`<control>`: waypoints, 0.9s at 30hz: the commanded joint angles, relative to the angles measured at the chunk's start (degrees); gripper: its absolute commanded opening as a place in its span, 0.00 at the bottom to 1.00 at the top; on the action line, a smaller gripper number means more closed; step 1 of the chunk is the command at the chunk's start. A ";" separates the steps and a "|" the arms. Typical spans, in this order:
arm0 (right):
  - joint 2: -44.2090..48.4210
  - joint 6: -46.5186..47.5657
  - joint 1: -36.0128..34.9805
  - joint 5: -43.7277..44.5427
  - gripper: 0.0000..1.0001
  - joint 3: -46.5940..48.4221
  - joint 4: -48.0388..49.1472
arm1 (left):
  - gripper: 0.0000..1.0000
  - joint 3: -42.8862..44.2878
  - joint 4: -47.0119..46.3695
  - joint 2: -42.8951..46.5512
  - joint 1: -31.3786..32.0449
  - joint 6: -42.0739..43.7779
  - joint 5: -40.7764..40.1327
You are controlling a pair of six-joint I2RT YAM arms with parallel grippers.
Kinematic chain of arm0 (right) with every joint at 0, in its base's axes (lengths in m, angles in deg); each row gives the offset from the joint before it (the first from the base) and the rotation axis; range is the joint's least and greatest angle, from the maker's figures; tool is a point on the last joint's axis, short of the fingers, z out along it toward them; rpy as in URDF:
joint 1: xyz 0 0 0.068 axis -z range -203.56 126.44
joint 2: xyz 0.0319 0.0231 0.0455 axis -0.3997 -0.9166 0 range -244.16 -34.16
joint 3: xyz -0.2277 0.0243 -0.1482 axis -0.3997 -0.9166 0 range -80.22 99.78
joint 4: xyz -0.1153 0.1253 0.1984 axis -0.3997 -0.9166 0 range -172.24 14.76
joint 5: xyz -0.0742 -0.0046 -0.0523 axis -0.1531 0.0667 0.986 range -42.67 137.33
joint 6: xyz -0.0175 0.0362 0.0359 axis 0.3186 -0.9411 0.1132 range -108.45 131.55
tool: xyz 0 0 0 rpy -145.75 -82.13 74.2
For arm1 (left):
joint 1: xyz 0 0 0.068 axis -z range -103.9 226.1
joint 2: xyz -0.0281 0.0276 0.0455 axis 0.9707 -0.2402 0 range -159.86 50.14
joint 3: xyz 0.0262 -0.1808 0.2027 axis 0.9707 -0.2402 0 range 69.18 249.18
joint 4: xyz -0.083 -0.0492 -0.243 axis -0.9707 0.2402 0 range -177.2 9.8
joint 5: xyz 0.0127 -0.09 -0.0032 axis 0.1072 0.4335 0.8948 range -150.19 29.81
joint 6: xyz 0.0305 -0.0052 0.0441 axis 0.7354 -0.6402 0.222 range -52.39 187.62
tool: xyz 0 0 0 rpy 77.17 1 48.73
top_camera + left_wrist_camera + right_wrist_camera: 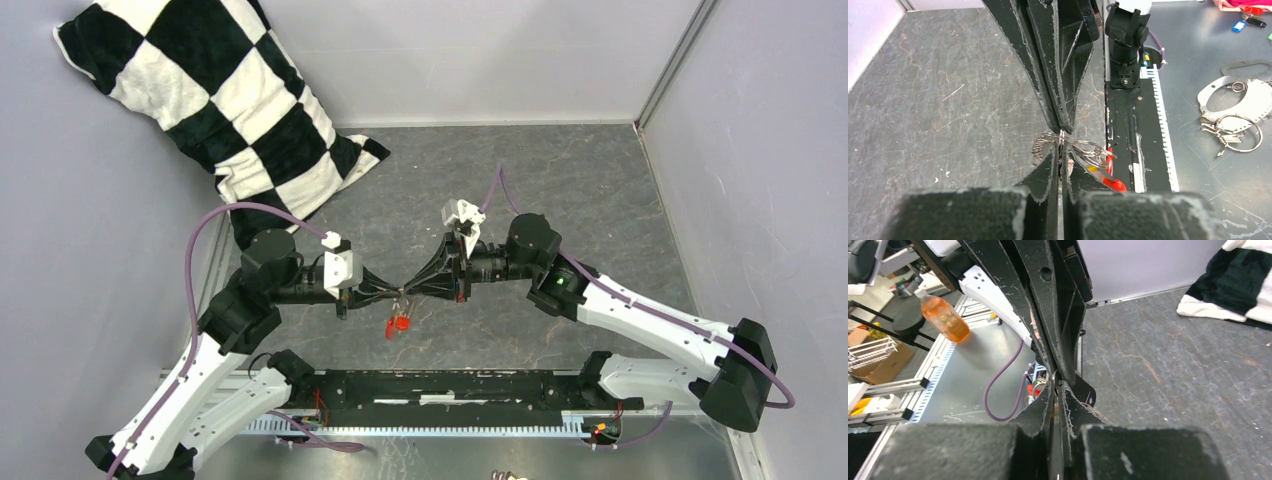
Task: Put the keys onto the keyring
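My two grippers meet tip to tip well above the grey floor. The left gripper [397,293] [1062,150] is shut, with the keyring's [1089,149] thin silvery wire pinched at its tips. The wire's loops stick out to the right and a small coil to the left. Red-headed [1116,185] and yellow-headed [1092,169] keys hang from the keyring; the red ones [400,324] dangle below the tips. The right gripper [412,291] [1057,385] is shut on a thin dark piece that looks like the black-headed key. Its blade is hidden.
A black-and-white checked pillow [220,100] leans in the back left corner. The black base rail [440,385] runs along the near edge. Beyond it lie a metal plate and spare rings with keys [1233,130]. An orange bottle [945,319] stands on the metal plate.
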 commanded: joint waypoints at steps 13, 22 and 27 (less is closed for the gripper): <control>-7.09 29.59 -0.40 7.31 0.39 27.73 -45.10 | 0.02 3.30 2.85 -1.53 -0.09 4.18 -5.37; -9.34 34.21 -3.65 8.39 0.43 30.01 -46.89 | 0.02 4.21 2.86 -2.47 -0.07 3.75 -4.23; -9.00 34.21 -4.04 7.80 0.41 29.48 -44.93 | 0.02 4.21 3.41 -2.55 -0.08 3.91 -3.33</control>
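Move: The keyring stands upright right where the two hands meet: about 1 cm to the right hand's left and about 1 cm to the left hand's right, level with both. From the right hand, the red-tagged keys hang some 5 cm back towards the bases, about in line sideways and roughly 4 cm lower, while the metal loops bunch some 2 cm ahead and 1 cm below. The right hand opens its nearly shut fingers to a bit under half and comes free of the keyring, swinging about 3 cm forward and 4 cm up, then sinks some 5 cm and draws slightly back, its fingertips tipping down about 25 degrees and the hand rolling forward side up, so the parted fingers end up to either side of the ring. The left hand keeps its pinch on the ring and carries it about 1.5 cm forward and as much down, hardly turning. ##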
